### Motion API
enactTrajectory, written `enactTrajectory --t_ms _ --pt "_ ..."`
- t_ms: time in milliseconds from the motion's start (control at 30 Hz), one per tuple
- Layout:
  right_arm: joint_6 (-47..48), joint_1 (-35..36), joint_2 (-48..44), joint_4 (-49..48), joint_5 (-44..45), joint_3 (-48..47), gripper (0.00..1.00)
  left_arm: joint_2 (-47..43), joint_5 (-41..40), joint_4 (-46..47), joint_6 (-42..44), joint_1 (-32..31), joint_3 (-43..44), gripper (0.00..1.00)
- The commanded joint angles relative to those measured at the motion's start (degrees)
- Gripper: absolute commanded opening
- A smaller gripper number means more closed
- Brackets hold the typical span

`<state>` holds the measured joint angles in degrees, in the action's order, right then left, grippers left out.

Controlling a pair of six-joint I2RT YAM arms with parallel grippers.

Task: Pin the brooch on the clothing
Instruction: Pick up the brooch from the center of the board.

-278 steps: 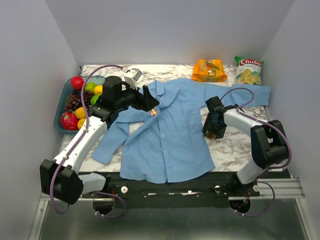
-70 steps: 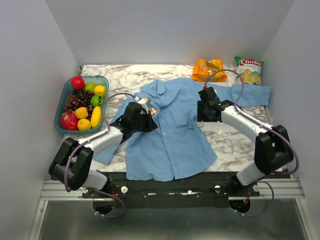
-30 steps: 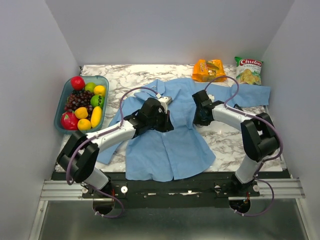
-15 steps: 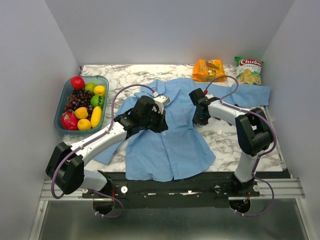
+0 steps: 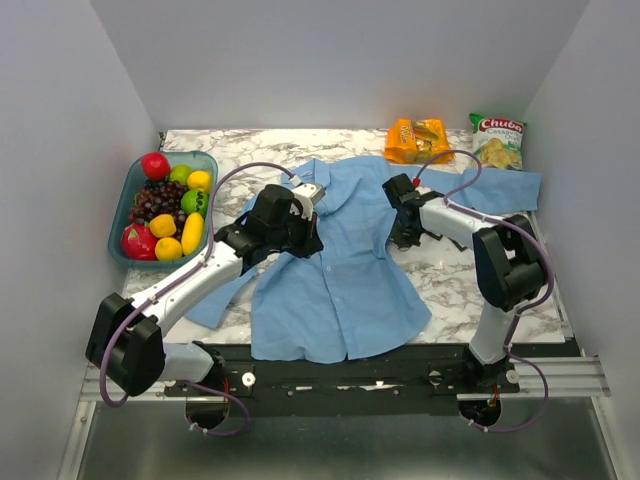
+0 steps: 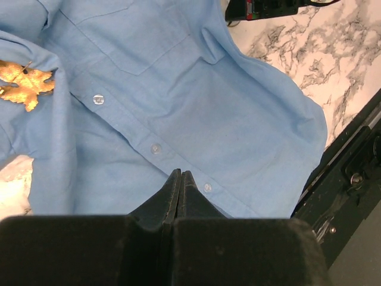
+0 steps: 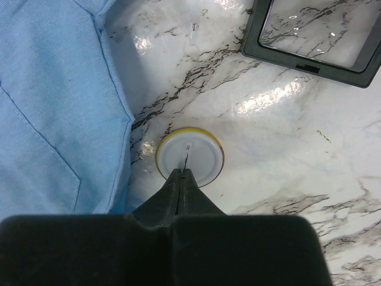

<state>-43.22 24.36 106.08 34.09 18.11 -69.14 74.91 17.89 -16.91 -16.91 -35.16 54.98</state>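
The clothing, a light blue shirt (image 5: 340, 280), lies spread on the marble table. The brooch (image 6: 24, 86), a small orange-gold leaf, rests on the shirt's cloth (image 6: 178, 101) near the collar; in the top view it is hidden. My left gripper (image 6: 180, 173) hovers shut and empty over the button row, well to the right of the brooch; in the top view the left gripper (image 5: 300, 235) is over the chest. My right gripper (image 7: 180, 172) is shut beside the shirt's edge (image 7: 47, 89), its tips pinching the thin wire pin of a round white, yellow-rimmed badge (image 7: 199, 156) on the table.
A black square tray (image 7: 357, 67) lies just beyond the badge. A blue fruit tray (image 5: 120, 215) stands at the left. An orange snack bag (image 5: 419, 140) and a chips bag (image 5: 497, 140) lie at the back. The black front rail (image 6: 351, 173) borders the table.
My right gripper has closed from open, over the round badge. The left arm has come down lower over the shirt, its gripper now shut.
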Motion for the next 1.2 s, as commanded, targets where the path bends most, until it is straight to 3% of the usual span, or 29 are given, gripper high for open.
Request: enactTrajectory --t_ms 0,567,767,900,1167 --pt "1.73 -0.28 -0.43 2.83 -0.27 1.47 0.01 -1.53 1.97 -1.2 1.61 2.02 1.62 0.0" --pt "10.53 1.04 -17.4 10.56 -0.18 -1.35 0.01 -0.56 6.19 2.93 2.05 4.83 0.3 0.0" --pt "11.14 0.87 -10.82 8.72 -0.79 -0.47 0.01 -0.47 5.58 2.76 1.88 5.27 -0.14 0.0" --pt "10.35 0.69 -6.86 4.95 -2.9 0.94 0.15 -0.56 4.87 2.67 1.96 5.36 -0.75 0.0" --pt "9.65 0.43 -2.81 3.71 -2.38 -0.64 0.22 0.4 4.87 2.84 1.61 5.71 -0.84 0.0"
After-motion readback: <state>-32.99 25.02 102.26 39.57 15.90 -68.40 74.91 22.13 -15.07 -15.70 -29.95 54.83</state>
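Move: Just ahead of the right hand's shut tips, some 1 cm out, 1 cm below, lies the round brooch, pin side up. Level with the brooch, the clothing's edge is about 4 cm to this hand's left; the black frame stands roughly 6 cm ahead and 12 cm right, and the gold leaf brooch 8 cm ahead, 25 cm left. From the left hand the round brooch is about 23 cm right, 3 cm ahead and 14 cm below. Drawing back about 2 cm with its fingers still shut at the pin side of the round brooch, the right hand then rises some 9 cm and sinks almost as far again, turning about 10 degrees counter-clockwise and opening its fingers partway just short of the brooch on the base side. The left hand, shut and empty, drifts roughly 2 cm forward and left over the clothing. ##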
